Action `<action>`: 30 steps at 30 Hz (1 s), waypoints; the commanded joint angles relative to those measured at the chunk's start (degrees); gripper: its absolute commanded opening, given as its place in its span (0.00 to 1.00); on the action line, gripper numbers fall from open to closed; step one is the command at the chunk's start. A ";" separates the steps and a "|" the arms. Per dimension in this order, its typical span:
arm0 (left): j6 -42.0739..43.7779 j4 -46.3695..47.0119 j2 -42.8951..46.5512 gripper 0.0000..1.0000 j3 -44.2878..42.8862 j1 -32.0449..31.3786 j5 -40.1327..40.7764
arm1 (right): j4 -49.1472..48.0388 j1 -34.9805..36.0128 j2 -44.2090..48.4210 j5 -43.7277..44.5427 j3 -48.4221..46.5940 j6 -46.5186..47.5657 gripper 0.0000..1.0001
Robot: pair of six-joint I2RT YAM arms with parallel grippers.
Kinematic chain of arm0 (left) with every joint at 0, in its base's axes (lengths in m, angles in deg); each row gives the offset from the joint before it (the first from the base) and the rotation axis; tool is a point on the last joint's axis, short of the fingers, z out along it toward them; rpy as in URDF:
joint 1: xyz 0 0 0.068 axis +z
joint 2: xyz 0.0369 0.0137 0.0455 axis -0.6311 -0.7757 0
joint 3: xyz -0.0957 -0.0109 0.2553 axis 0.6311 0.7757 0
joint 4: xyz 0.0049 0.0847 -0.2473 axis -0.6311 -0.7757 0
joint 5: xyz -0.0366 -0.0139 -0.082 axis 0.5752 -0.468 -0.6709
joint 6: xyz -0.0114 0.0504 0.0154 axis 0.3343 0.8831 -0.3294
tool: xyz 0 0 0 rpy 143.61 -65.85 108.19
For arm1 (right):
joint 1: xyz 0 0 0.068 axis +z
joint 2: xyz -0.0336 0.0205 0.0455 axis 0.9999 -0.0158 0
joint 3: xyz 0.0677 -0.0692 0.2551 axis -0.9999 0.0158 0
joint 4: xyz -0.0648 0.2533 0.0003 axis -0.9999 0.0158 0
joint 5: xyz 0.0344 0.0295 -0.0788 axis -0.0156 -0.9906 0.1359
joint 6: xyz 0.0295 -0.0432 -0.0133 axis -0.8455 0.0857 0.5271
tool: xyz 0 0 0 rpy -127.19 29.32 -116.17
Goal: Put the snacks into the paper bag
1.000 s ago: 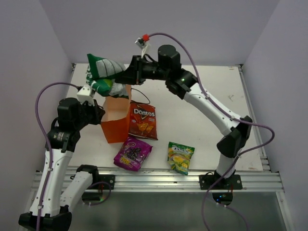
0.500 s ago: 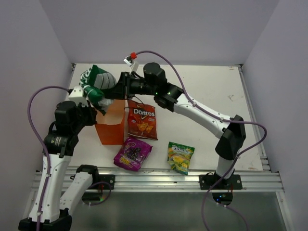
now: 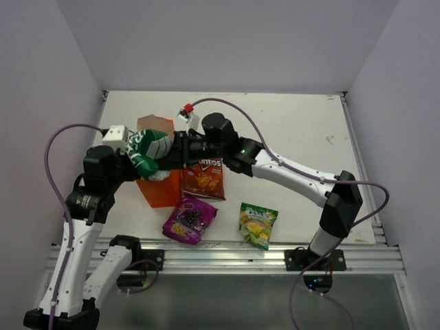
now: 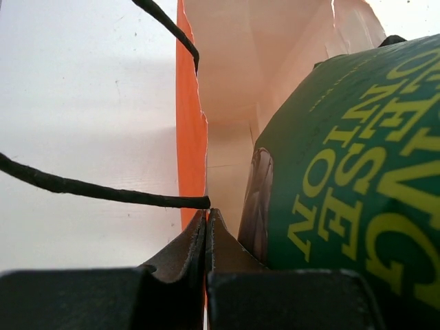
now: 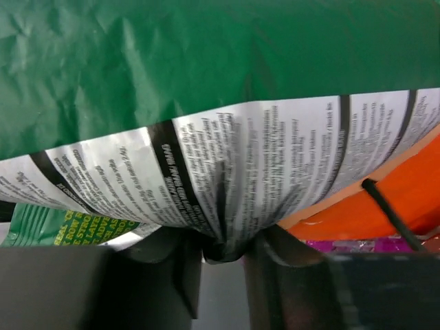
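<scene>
The orange paper bag (image 3: 162, 192) stands at the left of the table, mouth up. My left gripper (image 3: 141, 170) is shut on its rim; in the left wrist view the jaws (image 4: 207, 218) pinch the orange edge (image 4: 190, 137) beside a dark cord handle (image 4: 103, 192). My right gripper (image 3: 169, 155) is partly open on the green-and-white chip bag (image 3: 147, 147), its crimped end (image 5: 223, 237) between the jaws. The chip bag (image 4: 344, 179) hangs above the bag's mouth. The red Doritos bag (image 3: 204, 175), the purple packet (image 3: 189, 218) and the yellow-green packet (image 3: 258, 225) lie flat on the table.
Purple cables loop above both arms. The table's near edge is a metal rail (image 3: 227, 258). White walls close in the left, back and right sides. The Doritos bag lies right against the paper bag, under my right forearm.
My right arm has swung forward and down, bringing the chip bag from above the paper bag's far side to over its mouth. The left gripper has kept its grip on the rim.
</scene>
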 commanded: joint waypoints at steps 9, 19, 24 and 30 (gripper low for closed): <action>2.21 2.53 0.23 0.00 0.34 -2.58 -1.54 | 16.78 1.62 -4.86 5.62 -24.56 13.22 0.99; 3.00 2.53 -0.38 0.00 -0.01 -3.90 1.01 | 33.14 1.62 8.83 24.60 -27.41 24.48 0.99; 3.00 2.89 -0.47 0.00 0.34 -4.16 0.57 | 26.40 1.27 17.63 30.05 1.74 21.59 0.99; 2.82 2.27 -0.73 0.00 -0.10 -4.43 -0.31 | 12.07 -0.48 15.12 34.37 27.44 18.25 0.99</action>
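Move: The right hand pinches the green chip bag; the paper bag's mouth it is meant for lies about 8 cm ahead, 3 cm to its left and 7 cm below. Roughly 29 cm below this hand lie the Doritos bag, about 10 cm ahead and 8 cm right, the purple snack bag, 6 cm back and 4 cm right, and the yellow-green snack bag, 9 cm back and 29 cm right. From the left hand, pinching the left rim, the mouth is some 5 cm ahead, 5 cm right, about level. Opening wide at once, the right hand lets go of the green chip bag over the paper bag's mouth, edges a little left, then rises about 13 cm clear, swings right and drops steeply beside the Doritos bag, fingers empty and tipping down some 30 degrees. The left hand keeps its pinch on the rim, drawing slightly right. ##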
